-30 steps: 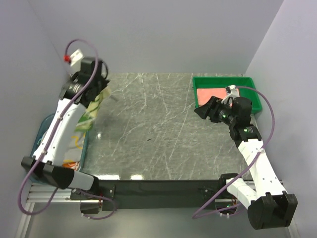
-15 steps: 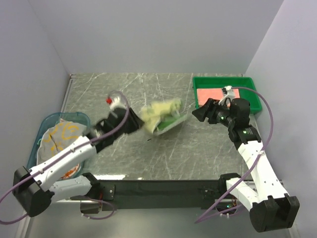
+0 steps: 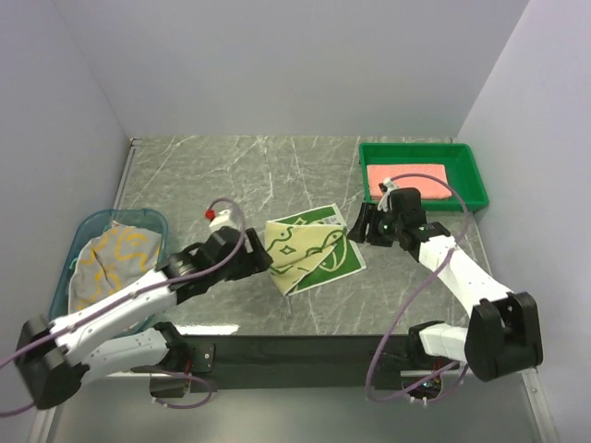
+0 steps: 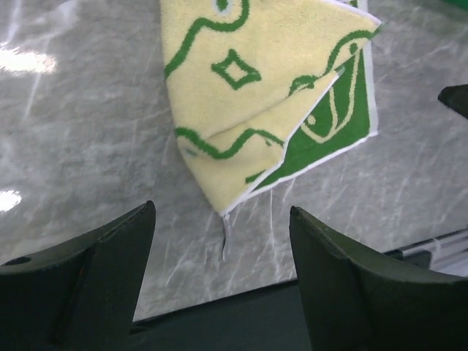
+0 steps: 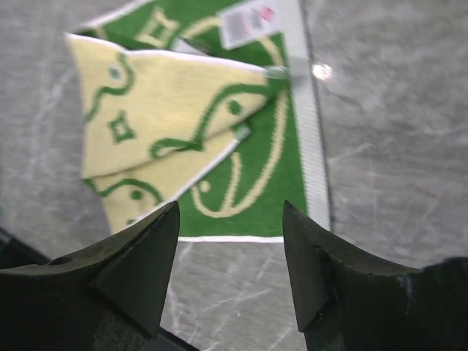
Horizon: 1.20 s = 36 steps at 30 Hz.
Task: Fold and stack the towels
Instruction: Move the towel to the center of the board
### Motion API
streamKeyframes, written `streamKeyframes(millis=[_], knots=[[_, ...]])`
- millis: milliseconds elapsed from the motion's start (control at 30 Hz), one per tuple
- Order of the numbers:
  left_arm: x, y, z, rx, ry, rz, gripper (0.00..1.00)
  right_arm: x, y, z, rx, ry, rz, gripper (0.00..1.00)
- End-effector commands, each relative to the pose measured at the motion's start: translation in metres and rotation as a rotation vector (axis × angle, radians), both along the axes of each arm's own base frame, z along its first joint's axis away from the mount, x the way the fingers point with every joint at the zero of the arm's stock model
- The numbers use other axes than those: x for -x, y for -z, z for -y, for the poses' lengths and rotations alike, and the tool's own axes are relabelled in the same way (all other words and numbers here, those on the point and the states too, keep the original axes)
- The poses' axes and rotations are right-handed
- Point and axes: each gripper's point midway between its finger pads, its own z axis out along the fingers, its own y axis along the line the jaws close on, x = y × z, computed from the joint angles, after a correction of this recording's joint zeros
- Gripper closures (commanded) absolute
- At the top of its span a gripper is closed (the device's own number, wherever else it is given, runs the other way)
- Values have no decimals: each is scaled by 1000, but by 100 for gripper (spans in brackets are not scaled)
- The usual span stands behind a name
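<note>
A green and pale-yellow towel (image 3: 309, 247) lies crumpled on the marble table, one yellow side flopped over the green side. My left gripper (image 3: 262, 259) sits just left of it, open, with nothing between the fingers. In the left wrist view the towel's (image 4: 248, 95) yellow corner lies just ahead of the open left gripper (image 4: 221, 212). My right gripper (image 3: 359, 227) hovers at the towel's right edge, open and empty. The right wrist view has the towel (image 5: 183, 124) beyond the right gripper (image 5: 231, 208). A salmon-pink towel (image 3: 407, 177) lies flat in the tray. A cream towel (image 3: 115, 257) fills the basket.
The green plastic tray (image 3: 466, 180) stands at the back right. The blue basket (image 3: 92, 231) is at the left edge of the table. The table's black front edge (image 3: 305, 349) runs close below the towel. Walls close in on the left, back and right.
My left arm swung from over the basket to the table's middle with the green and yellow towel and let it go there, jaws opening. My right arm moved from the tray toward the towel.
</note>
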Motion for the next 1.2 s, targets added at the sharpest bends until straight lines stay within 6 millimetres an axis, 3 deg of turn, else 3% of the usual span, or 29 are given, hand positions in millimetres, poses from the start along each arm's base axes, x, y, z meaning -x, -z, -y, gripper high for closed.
streamKeyframes(millis=[0,33,67,100,133,167,200,233,267,300,333,367,433,500,633,700,967,1167], knots=[[-20,-12,27,-72,101,46,21,-9,19,10,61,57,-24,36],[-24,4,39,-136,145,18,21,-9,25,11,68,65,-42,38],[-34,-9,53,-135,152,47,21,-9,30,12,75,73,-59,39],[-40,-8,63,-157,163,53,21,-9,38,13,79,82,-84,41],[-41,11,76,-224,197,26,21,-10,42,13,82,88,-87,44],[-54,-6,92,-225,194,68,21,-7,49,15,85,95,-105,45],[-57,-4,102,-250,203,73,22,-6,55,15,87,104,-123,45],[-55,20,113,-325,231,36,22,-5,58,15,85,110,-130,46],[-63,8,129,-320,231,65,22,-2,64,16,86,112,-147,46],[-67,12,134,-353,225,72,22,0,68,15,80,115,-160,46],[-65,32,142,-410,241,50,24,0,70,13,71,114,-163,48],[-70,26,152,-411,236,67,26,3,74,13,69,113,-175,48],[-73,43,161,-461,245,65,31,4,80,11,49,121,-190,51],[-77,43,175,-447,251,84,35,10,87,7,23,121,-214,52],[-84,65,190,-461,267,86,42,14,95,0,-22,121,-233,56],[-89,67,196,-464,265,91,42,14,98,0,-27,134,-241,56],[-112,78,206,-476,185,149,45,20,111,2,-46,173,-294,60],[-128,93,202,-534,126,144,47,25,114,5,-47,189,-307,61]])
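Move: The towel's bare near-right corner lies about 11 cm below the right hand and 2 cm back, neither left nor right of it. From the same hand, the tip of the cream folded-over flap is some 9 cm ahead and 5 cm left; the green tray's middle is about 21 cm ahead and 14 cm right. For the left hand, that flap tip lies roughly 18 cm ahead, 20 cm right and 13 cm down; the near-right corner about 8 cm ahead and 24 cm right. Onto the towel's near-right corner the right hand sinks about 10 cm, easing slightly back and tipping some 15 degrees further down, its fingers narrowing around the border but not shut. The left hand sweeps about 20 cm right across the towel while going forward and down some 10 cm each, rolls its left side up, partly closes and ends beside the right, nearing the flap tip. ##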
